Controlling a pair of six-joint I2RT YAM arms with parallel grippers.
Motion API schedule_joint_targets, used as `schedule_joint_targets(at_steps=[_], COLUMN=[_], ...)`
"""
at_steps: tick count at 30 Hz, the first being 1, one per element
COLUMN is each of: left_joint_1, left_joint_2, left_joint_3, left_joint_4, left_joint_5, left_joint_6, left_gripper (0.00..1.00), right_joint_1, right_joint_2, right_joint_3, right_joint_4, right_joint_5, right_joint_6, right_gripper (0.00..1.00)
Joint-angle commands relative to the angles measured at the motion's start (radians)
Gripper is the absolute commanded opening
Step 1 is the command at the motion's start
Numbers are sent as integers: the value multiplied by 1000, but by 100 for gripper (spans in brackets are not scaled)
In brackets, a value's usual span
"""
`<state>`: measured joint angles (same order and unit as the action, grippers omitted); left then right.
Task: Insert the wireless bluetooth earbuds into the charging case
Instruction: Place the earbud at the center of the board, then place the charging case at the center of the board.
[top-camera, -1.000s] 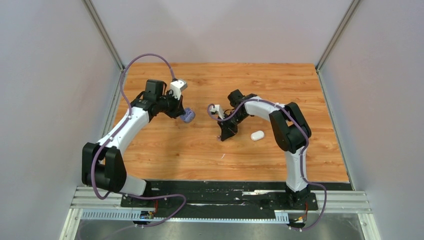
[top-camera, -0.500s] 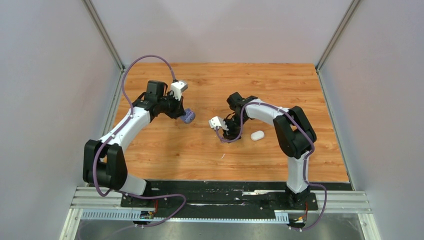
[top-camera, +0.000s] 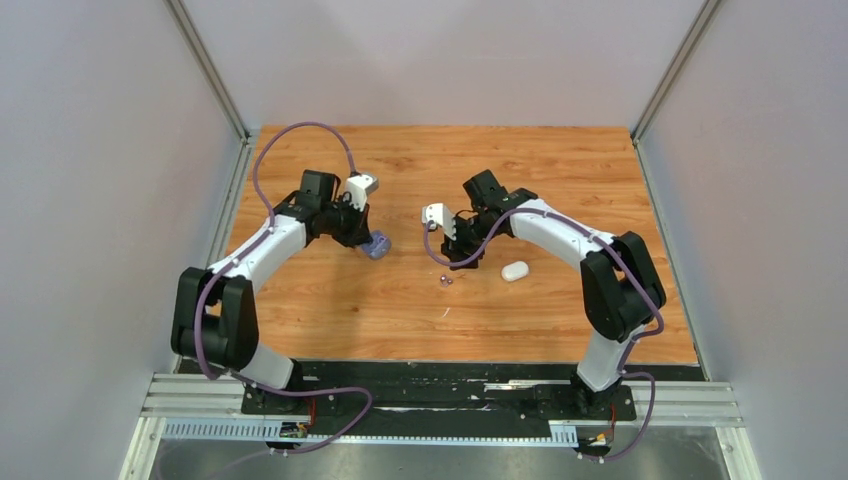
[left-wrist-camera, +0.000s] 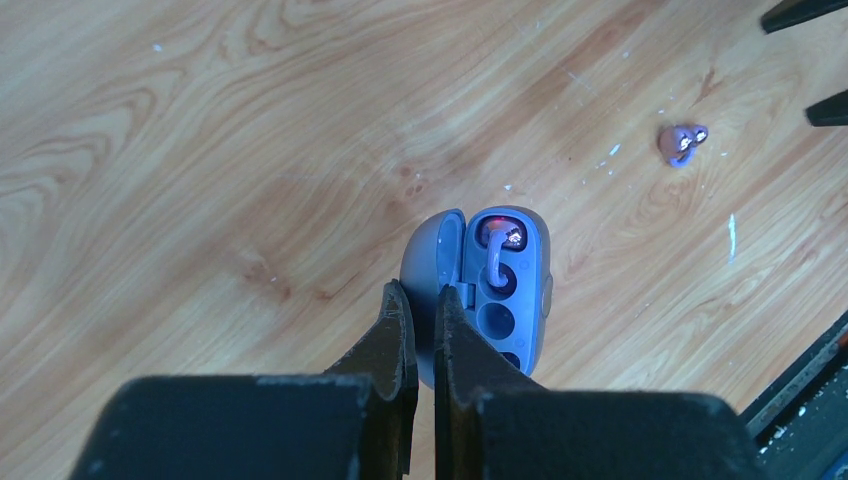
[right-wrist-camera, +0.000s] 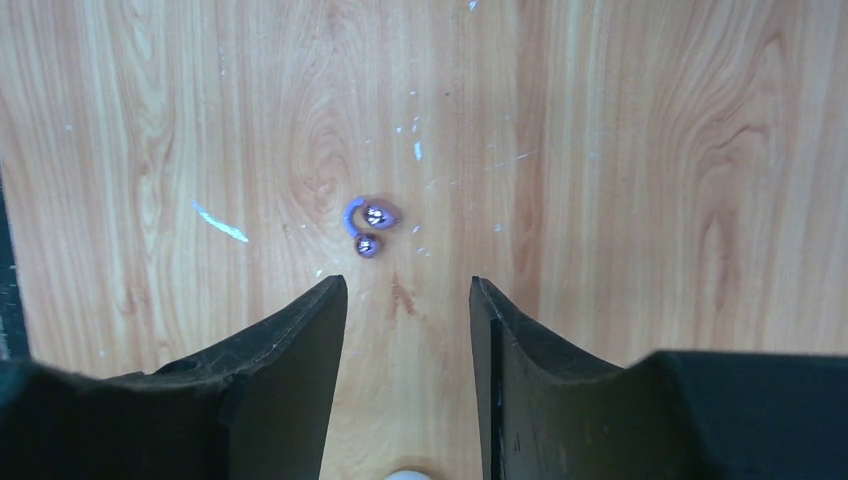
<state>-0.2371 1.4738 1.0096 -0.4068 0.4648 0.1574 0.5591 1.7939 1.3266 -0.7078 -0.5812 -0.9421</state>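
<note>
My left gripper (left-wrist-camera: 420, 295) is shut on the lid edge of the open purple charging case (left-wrist-camera: 505, 290), which rests low over the wood (top-camera: 376, 246). One purple earbud (left-wrist-camera: 500, 235) sits in the case's top well; the other wells look dark. A second purple earbud (right-wrist-camera: 368, 225) lies loose on the table (top-camera: 446, 281), just ahead of my right gripper (right-wrist-camera: 405, 285). That gripper is open with nothing between its fingers. It hovers above the board (top-camera: 461, 258), to the right of the case.
A closed white oval case (top-camera: 515, 271) lies on the wooden table (top-camera: 560, 180) to the right of the right gripper; a sliver of it shows at the bottom edge of the right wrist view. Grey walls enclose the board on three sides. A black rail (top-camera: 440, 375) runs along the near edge.
My right gripper has opened and drawn back, and the purple earbud now lies loose on the table below it. My left gripper has moved down with the case.
</note>
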Motion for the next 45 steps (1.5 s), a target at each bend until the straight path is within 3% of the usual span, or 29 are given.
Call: schedule_joint_targets(at_steps=[1, 10, 18, 20, 24, 26, 27, 28, 30, 35, 40, 45], left_joint_1=[-17, -18, -17, -19, -18, -14, -11, -9, -1, 22, 22, 22], left_joint_2=[118, 421, 542, 555, 551, 534, 527, 509, 472, 279, 27, -124], left_joint_3=[67, 301, 416, 429, 421, 418, 420, 432, 459, 456, 310, 229], left_joint_4=[-28, -249, -311, -315, -302, -297, -297, -299, -315, -268, -137, -160], left_joint_5=[49, 145, 194, 192, 165, 175, 178, 183, 192, 157, 100, 120], left_joint_6=[60, 316, 358, 358, 351, 352, 346, 341, 324, 243, 121, 77], left_gripper=[0, 0, 0, 6, 36, 65, 70, 92, 99, 100, 100, 99], right_joint_1=[-13, -31, -51, -51, -51, -52, -51, -51, -51, -48, -42, -18], right_joint_2=[-75, -181, -195, -187, -172, -166, -165, -163, -159, -119, -48, 26], right_joint_3=[-63, -157, -175, -172, -162, -157, -156, -157, -162, -182, -174, -142], right_joint_4=[42, 45, 49, 53, 56, 58, 61, 63, 65, 44, 29, 63], right_joint_5=[-19, -8, -7, -11, -18, -21, -23, -29, -47, -83, -87, -82], right_joint_6=[166, 184, 180, 180, 180, 186, 192, 196, 198, 87, -101, -168], right_gripper=[48, 48, 49, 49, 49, 49, 49, 49, 49, 47, 46, 46])
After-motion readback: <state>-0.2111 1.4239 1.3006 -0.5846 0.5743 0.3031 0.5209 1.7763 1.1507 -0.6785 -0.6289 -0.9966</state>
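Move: Beneath the left hand, which pinches the open charging case by its lid, the bare landing spot lies about 10 cm down, 5 cm right and 2 cm ahead; the loose earbud on the board is some 14 cm right of this hand and 1 cm back. The right hand, empty and half open, has that earbud about 7 cm below, 2 cm back and 2 cm left. The white case sits 11 cm right of the right hand, level with it. Lowering the charging case about 8 cm onto the bare board, drifting slightly forward and right and twisting some 20 degrees clockwise, the left hand opens wide to let go of the lid, then climbs steeply, nearly 20 cm, clear of it. The right hand shifts about 3 cm back and 3 cm right, waits, then sinks some 5 cm beside the loose earbud, fingers still half open, touching nothing. ##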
